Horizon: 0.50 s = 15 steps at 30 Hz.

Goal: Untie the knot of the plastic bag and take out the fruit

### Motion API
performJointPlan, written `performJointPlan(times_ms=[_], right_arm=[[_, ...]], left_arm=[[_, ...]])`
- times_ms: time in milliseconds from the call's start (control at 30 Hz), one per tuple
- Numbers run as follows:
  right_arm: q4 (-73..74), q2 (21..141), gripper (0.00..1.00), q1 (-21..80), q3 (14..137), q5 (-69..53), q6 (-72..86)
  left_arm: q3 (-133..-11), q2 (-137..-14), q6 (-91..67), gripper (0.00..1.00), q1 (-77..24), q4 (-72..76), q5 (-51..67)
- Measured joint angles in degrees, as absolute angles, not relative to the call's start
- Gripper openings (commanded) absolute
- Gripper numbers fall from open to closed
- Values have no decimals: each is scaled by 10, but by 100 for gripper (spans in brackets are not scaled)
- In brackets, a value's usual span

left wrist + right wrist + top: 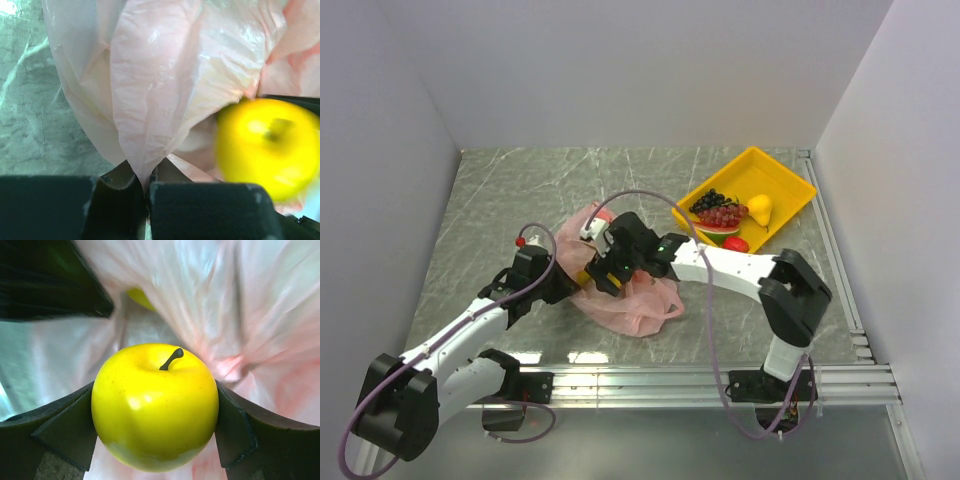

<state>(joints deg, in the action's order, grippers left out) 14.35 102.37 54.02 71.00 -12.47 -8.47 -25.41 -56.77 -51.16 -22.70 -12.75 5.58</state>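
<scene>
The pink plastic bag (pixel 632 300) lies crumpled mid-table, with both grippers at its left part. My left gripper (pixel 146 187) is shut on a fold of the bag (pixel 165 75), the film pinched between its jaws. My right gripper (pixel 155 427) is shut on a yellow apple (pixel 155 405), one fruit, with a finger pressed on each side of it. The same apple (pixel 267 145) shows blurred at the right of the left wrist view. A second yellow fruit (pixel 137 296) peeks from the bag folds (pixel 250 315) behind. I cannot make out the knot.
A yellow tray (pixel 782 172) stands at the back right, holding dark and red grape bunches (pixel 715 208), a yellow pear (pixel 759 208), a watermelon slice (pixel 718 230) and a small red fruit (pixel 736 244). White walls enclose the grey marbled table (pixel 500 190).
</scene>
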Motion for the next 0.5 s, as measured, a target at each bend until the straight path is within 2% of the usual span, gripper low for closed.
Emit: performJointPlan(times_ms=[300, 433, 500], right_arm=[[93, 905, 15, 540, 705, -146, -48], [65, 861, 16, 529, 684, -133, -26], [55, 836, 20, 504, 671, -108, -11]], left_arm=[[-254, -567, -511, 8, -227, -128, 56], [-254, -560, -505, 9, -227, -133, 56], [-254, -552, -503, 9, -227, -136, 56]])
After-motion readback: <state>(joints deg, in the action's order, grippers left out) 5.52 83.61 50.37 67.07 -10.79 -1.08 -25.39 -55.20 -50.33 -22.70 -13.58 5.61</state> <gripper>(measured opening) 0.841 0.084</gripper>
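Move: In the right hand is the yellow apple, just above the bag's mouth; the yellow tray it is bound for has its middle about 18 cm ahead and 32 cm to the right, some 7 cm lower. Nearer in the tray lie the watermelon slice, 12 cm ahead and 26 cm right, and the red grapes, 16 cm ahead and 27 cm right. A yellow-green fruit is still in the bag, about 6 cm left and 1 cm ahead. From the left hand the tray lies roughly 20 cm ahead and 40 cm right. Lifting the apple nearly straight up from the bag's mouth, the right hand rises fast by about 14 cm, its wrist tilting some 20 degrees so the left-pointing fingers come up towards level. Only at the end does it swing forward and right towards the tray, by a couple of centimetres, grip kept; the left fingers keep pinching the bag's edge almost in place. ##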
